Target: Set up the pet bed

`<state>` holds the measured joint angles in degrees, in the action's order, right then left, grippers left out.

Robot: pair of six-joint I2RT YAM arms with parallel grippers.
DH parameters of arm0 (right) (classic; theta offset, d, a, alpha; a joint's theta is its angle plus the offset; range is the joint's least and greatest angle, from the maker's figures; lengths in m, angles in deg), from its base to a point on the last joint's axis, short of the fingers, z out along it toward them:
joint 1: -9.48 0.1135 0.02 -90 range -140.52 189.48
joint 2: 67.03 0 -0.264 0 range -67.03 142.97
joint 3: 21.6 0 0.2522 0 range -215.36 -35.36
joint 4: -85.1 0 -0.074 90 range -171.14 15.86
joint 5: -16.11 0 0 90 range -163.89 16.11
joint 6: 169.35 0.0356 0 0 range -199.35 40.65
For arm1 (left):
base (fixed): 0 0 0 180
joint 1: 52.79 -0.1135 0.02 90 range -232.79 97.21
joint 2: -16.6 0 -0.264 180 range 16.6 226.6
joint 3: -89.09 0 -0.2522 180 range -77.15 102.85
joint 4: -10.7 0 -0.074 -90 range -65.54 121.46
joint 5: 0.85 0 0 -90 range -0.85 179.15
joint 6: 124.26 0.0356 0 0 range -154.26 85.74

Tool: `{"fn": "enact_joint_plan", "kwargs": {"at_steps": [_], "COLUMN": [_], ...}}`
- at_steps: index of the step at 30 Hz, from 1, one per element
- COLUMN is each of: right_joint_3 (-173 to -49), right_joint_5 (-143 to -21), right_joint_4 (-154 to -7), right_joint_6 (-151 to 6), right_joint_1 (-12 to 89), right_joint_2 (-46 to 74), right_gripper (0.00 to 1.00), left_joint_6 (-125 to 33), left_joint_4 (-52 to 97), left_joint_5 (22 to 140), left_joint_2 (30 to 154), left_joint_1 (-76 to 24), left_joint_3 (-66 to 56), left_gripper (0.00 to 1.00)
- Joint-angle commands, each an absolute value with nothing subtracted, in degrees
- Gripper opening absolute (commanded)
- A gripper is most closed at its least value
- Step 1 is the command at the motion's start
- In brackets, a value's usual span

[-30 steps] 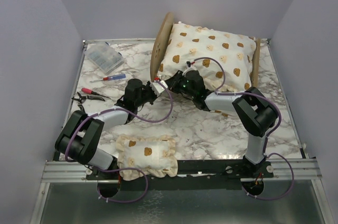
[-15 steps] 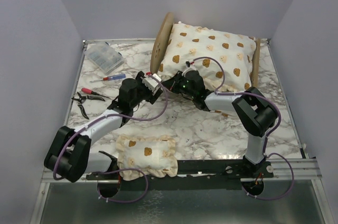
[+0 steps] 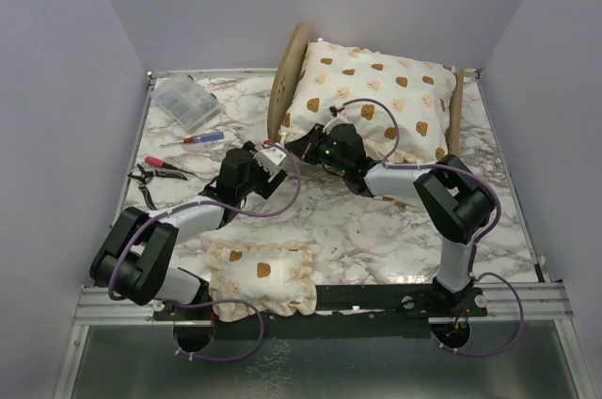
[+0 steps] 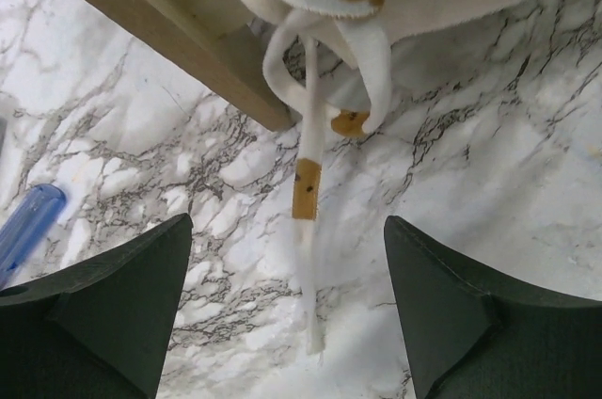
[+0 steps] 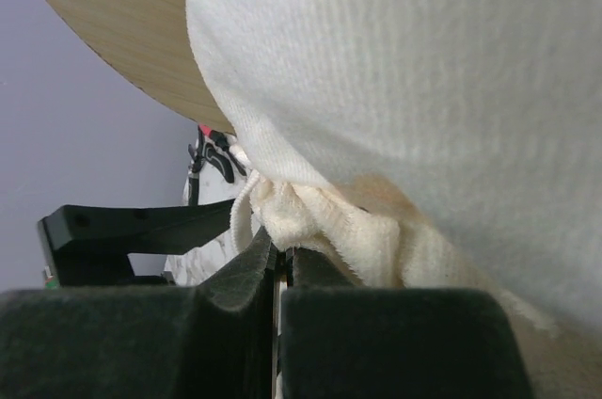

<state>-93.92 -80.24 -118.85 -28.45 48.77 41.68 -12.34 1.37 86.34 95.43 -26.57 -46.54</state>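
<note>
The pet bed [image 3: 286, 79] stands at the back of the table, its rounded plywood headboard to the left and low footboard [image 3: 455, 109] to the right. The large bear-print cushion [image 3: 376, 98] lies on it. My right gripper [image 3: 303, 146] [image 5: 282, 253] is shut at the cushion's front left corner, cream fabric [image 5: 320, 215] bunched at its tips. My left gripper [image 3: 274, 156] [image 4: 287, 225] stands open just left of it, low over the marble. White ties [image 4: 308, 183] hang from the cushion corner between its fingers, beside the wooden frame [image 4: 179, 37].
The small bear-print pillow [image 3: 261, 277] lies at the near edge between the arm bases. At the left are a clear organizer box [image 3: 186, 103], a blue-handled screwdriver [image 3: 202, 137] [image 4: 26, 225] and pliers [image 3: 152, 173]. Grey walls close in the sides and back.
My left gripper has opened and shifted left away from the cushion corner. The right gripper has closed fully on the corner fabric and stayed in place.
</note>
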Motion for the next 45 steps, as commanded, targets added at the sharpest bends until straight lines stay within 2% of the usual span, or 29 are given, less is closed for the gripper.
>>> {"fn": "enact_joint_plan", "kwargs": {"at_steps": [1,9,16,18,19,23,31,45], "right_joint_3": [-94.9,-95.2,-95.1,-95.0,-95.0,-94.7,-94.6,-96.7], "right_joint_5": [-82.1,-83.2,-83.8,-83.8,-83.9,-84.0,-84.3,-81.9], "right_joint_4": [-120.5,-120.6,-120.7,-120.8,-120.8,-120.4,-118.6,-111.6], "right_joint_6": [-29.6,-29.6,-29.6,-29.5,-29.6,-30.0,-33.1,-38.0], "right_joint_1": [48.5,48.6,48.5,48.5,48.6,48.6,48.6,49.3], "right_joint_2": [41.7,42.0,41.9,41.8,41.7,41.1,39.5,37.2], "right_gripper": [0.01,0.01,0.01,0.01,0.01,0.01,0.01,0.01], "left_joint_6": [-11.2,-13.2,-15.6,-16.2,-16.5,-18.5,-24.5,-35.5], "left_joint_4": [-2.5,-5.1,-5.8,-6.4,-6.6,-6.8,-7.7,-5.4], "left_joint_5": [86.7,88.1,88.2,88.1,88.1,90.8,99.4,104.5], "left_joint_2": [98.8,105.2,108.4,109.0,109.2,108.5,103.0,99.8], "left_joint_1": [-27.7,-28.5,-28.7,-28.7,-28.8,-28.9,-29.6,-34.6], "left_joint_3": [-45.6,-44.1,-43.2,-43.2,-43.1,-43.1,-44.7,-44.4], "left_gripper": [0.82,0.75,0.62,0.52,0.43,0.01,0.0,0.0]}}
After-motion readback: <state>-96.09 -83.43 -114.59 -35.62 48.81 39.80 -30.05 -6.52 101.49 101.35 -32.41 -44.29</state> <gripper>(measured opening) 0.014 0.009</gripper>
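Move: Hanging below the open left fingers is the pet bed's white tie strap, its free length roughly 2 cm ahead, 1 cm left and 5 cm down. The curved end board's near corner stands about 6 cm ahead and some 3 cm lower; the gathered cover fabric in the right fingers is about 4 cm ahead, 5 cm right and 4 cm higher. The blue screwdriver lies some 16 cm left and 5 cm ahead, on the table. From the right hand the strap's free length is about 6 cm left, 2 cm back and 10 cm below. Dropping about 5 cm and edging forward, the left hand brings its open fingers around the hanging strap and pinches it shut, then lifts back up while drawing the strap left and a little forward, some 5 cm, towards the screwdriver side, the wrist turning nearly 30 degrees counter-clockwise. The right hand keeps its pinch on the gathered fabric, almost in place. ##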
